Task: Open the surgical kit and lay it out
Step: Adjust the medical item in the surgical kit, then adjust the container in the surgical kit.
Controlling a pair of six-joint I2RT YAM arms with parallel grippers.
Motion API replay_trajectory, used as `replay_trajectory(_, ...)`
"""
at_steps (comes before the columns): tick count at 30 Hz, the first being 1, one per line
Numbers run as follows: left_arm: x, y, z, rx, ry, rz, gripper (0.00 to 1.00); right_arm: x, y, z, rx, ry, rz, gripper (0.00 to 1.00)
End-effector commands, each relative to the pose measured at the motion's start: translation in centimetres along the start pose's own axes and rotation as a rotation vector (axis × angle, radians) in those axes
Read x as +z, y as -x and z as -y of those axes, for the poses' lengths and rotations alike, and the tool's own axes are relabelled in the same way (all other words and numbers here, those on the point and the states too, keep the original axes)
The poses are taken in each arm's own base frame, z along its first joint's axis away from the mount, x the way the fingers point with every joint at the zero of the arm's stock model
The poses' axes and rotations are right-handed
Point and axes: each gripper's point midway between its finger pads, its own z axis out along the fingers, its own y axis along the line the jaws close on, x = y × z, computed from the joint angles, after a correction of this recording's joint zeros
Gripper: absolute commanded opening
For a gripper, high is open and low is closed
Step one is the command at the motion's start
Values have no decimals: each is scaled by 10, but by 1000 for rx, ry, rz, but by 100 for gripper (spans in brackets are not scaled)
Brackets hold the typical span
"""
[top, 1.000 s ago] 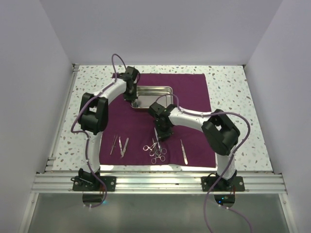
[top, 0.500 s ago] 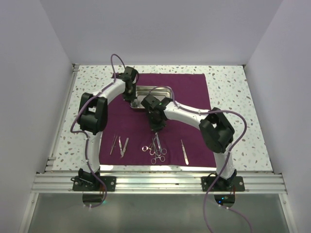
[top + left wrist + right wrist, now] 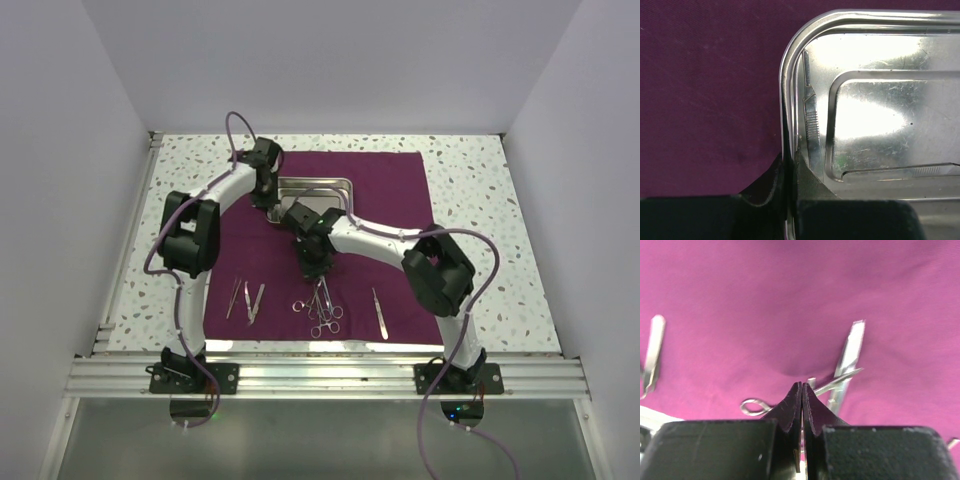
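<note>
The dark purple cloth wrap lies spread flat on the table. The steel tray sits on its far middle. My left gripper is shut on the tray's left rim, one finger outside and one inside. A slim silvery instrument lies in the tray along that rim. My right gripper is shut and hovers over the cloth just in front of the tray. Below it lie scissors and forceps. In the right wrist view the shut gripper is above a ring handle and a flat tool.
Tweezers lie on the cloth at front left, also at the left edge of the right wrist view. A single slim instrument lies at front right. White walls close in the speckled table on three sides.
My right gripper has moved away from the scissors pile, back and left toward the tray. The left gripper and tray have stayed put.
</note>
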Motion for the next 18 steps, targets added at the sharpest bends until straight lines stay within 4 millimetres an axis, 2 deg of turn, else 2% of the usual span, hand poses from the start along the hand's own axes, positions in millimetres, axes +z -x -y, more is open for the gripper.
replay_trajectory(1, -16, 8, -13, -5, 16, 13, 0, -27, 3, -40, -76, 111, 46, 0)
replay_trajectory(3, -19, 11, -13, -10, 14, 18, 0, -27, -1, -42, -80, 107, 43, 0)
replay_trajectory(5, -23, 14, -13, -11, 15, 25, 0, -34, 3, -35, -86, 79, 66, 0)
replay_trajectory(6, -25, 17, -13, -12, 14, 34, 0, -39, 7, -33, -105, 68, 81, 8)
replay_trajectory(7, -27, 19, -13, -12, 15, 40, 0, -44, 9, -28, -119, 40, 90, 23)
replay_trajectory(8, -30, 21, -12, -13, 13, 44, 0, -58, 23, -30, -134, 39, 143, 61)
replay_trajectory(9, -31, 23, -11, -13, 8, 49, 0, -66, 36, -22, -166, -12, 195, 74)
replay_trajectory(10, -33, 24, -11, -14, 4, 51, 0, -74, 43, -19, -181, -35, 214, 81)
replay_trajectory(11, -35, 25, -10, -14, -3, 53, 0, -89, 63, -24, -191, -34, 269, 85)
replay_trajectory(12, -36, 23, -9, -12, -6, 49, 0, -94, 75, -18, -212, -61, 293, 86)
replay_trajectory(13, -36, 22, -9, -12, -8, 47, 0, -112, 91, -21, -209, -56, 334, 87)
replay_trajectory(15, -40, 17, -8, -11, -13, 40, 0, -112, 109, -16, -200, -72, 346, 87)
replay_trajectory(16, -41, 15, -9, -13, -14, 38, 0, -114, 119, -5, -179, -87, 348, 87)
replay_trajectory(17, -46, 18, -8, -16, -20, 56, 0, -124, 134, -6, -157, -73, 385, 87)
replay_trajectory(18, -46, 13, -9, -17, -19, 49, 0, -117, 145, 6, -127, -87, 381, 87)
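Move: The tray's middle lies some 18 cm ahead of the right hand, about 1 cm to its left and 2 cm lower. The scissors cluster is centred about 5 cm back and 1 cm to the right of the right hand, with a lone scalpel some 14 cm to its right and 8 cm back. The left hand is at the tray's left rim, the tray's middle about 10 cm to its right and 3 cm ahead. Back and to the left first: the right hand, still shut, skims some 3 cm low by the scissors, then spreads its fingers wide and sweeps up nearly 15 cm and forward about 10 cm, away from the scissors on the tray's side, the fingertips swinging forward some 20 degrees. The left hand keeps its pinch on the tray's left rim, edging up barely 1 cm at the end. ##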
